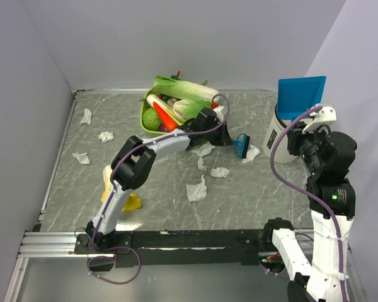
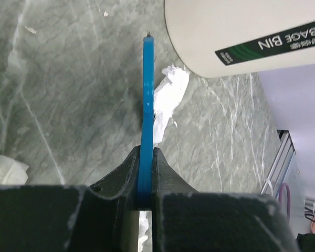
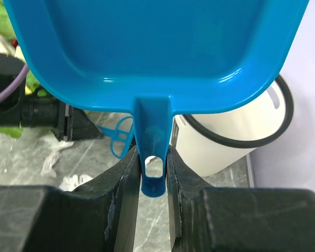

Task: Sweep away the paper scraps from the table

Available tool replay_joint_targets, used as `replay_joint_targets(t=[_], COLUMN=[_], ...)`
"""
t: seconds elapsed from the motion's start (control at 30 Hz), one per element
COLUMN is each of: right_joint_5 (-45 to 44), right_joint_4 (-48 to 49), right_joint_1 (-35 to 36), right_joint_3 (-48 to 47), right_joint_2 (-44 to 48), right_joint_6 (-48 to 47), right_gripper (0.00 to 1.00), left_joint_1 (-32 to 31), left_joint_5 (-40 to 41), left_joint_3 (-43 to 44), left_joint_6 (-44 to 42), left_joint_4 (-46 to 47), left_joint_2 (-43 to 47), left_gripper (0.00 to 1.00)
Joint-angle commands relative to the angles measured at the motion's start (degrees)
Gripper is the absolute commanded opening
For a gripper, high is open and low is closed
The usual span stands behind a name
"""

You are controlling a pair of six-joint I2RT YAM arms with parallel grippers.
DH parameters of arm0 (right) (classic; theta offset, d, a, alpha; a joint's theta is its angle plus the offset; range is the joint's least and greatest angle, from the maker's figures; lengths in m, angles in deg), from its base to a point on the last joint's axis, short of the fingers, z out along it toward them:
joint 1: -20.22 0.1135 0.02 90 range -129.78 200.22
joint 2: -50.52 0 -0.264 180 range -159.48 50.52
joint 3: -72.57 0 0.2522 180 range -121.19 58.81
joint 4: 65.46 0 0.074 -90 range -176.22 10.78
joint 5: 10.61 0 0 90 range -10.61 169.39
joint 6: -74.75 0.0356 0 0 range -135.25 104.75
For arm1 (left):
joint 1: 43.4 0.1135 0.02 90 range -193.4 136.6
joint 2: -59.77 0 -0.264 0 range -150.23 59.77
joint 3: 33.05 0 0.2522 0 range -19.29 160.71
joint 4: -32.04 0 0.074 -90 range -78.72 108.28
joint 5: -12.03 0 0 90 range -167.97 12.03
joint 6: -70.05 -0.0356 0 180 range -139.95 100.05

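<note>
Several white paper scraps lie on the grey-green table: three at the left, such as one, and others mid-table, such as one. My left gripper is shut on a small blue brush, held edge-on just above the table, with a scrap right behind it by the white garbage bin. My right gripper is shut on the handle of a blue dustpan, held up over the bin.
A green bowl of vegetables, with a leafy cabbage on top, stands at the back centre. A yellow item lies under the left arm. A metal rail edges the table's left side, with grey walls around.
</note>
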Motion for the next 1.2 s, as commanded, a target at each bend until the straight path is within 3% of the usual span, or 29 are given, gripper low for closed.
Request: replay_joint_targets(t=[0.0,0.27,0.37,0.47,0.57,0.67,0.77,0.9,1.1,1.17], right_joint_5=[3.2,13.7,20.7,22.6,22.3,17.2,11.1,4.8,-3.9,-7.5], right_joint_4=[-0.3,-8.2,-14.9,-23.1,-32.6,-37.2,-39.8,-39.5,-35.3,-30.8], right_joint_1=[-0.3,-0.3,-0.2,0.1,0.4,0.9,1.2,3.6,18.4,21.3], right_joint_3=[1.7,3.8,4.5,5.1,7.3,10.9,13.0,14.8,17.9,19.1], right_joint_2=[0.1,-0.9,-0.9,-1.4,-1.1,-0.7,-2.8,-7.5,-15.5,-18.0], right_joint_6=[-2.7,-10.7,-24.1,-34.4,-48.1,-58.9,-63.4,-62.7,-51.7,-43.9], right_gripper=[0.0,0.0,0.0,0.0,0.0,0.0,0.0,0.0,0.0,0.0], left_joint_1=[0.6,4.0,4.3,5.3,5.4,5.7,7.4,10.1,10.1,10.1], left_joint_5=[-2.3,0.2,2.8,-0.5,-4.0,-2.1,1.2,5.0,9.6,10.1], left_joint_3=[-4.9,-28.3,-36.5,-40.9,-38.9,-34.2,-29.3,-25.5,-16.9,-13.0], left_joint_6=[-1.4,-10.5,-17.8,-23.6,-30.2,-36.4,-41.7,-47.5,-55.1,-56.4], left_joint_4=[-1.0,-4.8,-6.2,-6.9,-12.1,-19.5,-28.5,-36.3,-46.8,-50.1], left_joint_2=[5.5,25.2,33.1,40.0,44.0,45.8,46.2,46.2,40.9,37.5], left_gripper=[0.01,0.01,0.01,0.01,0.01,0.01,0.01,0.01,0.01,0.01])
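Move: The left hand, brush already gripped, has the far scrap about 10 cm to its right and 2 back, some 10 below. The middle scrap lies 9 cm back and 2 left, a small scrap 6 back and 9 left, the near scrap 16 back and 11 left. For the right hand, dustpan raised over the bin, the middle scrap is about 4 cm ahead, 23 left and 37 below; the bin stands some 14 ahead, 3 right. Bristles beside the far scrap, the left hand sweeps it left and back into the other scraps, dipping slightly, then lifts the brush away and carries on left towards the basket, fingers tipping down; about 25 cm left in all. The right hand keeps its grip and brings the dustpan off the bin, down some 25 cm and back 10, swinging it counter-clockwise and pitching it steeply down beside the scraps. ##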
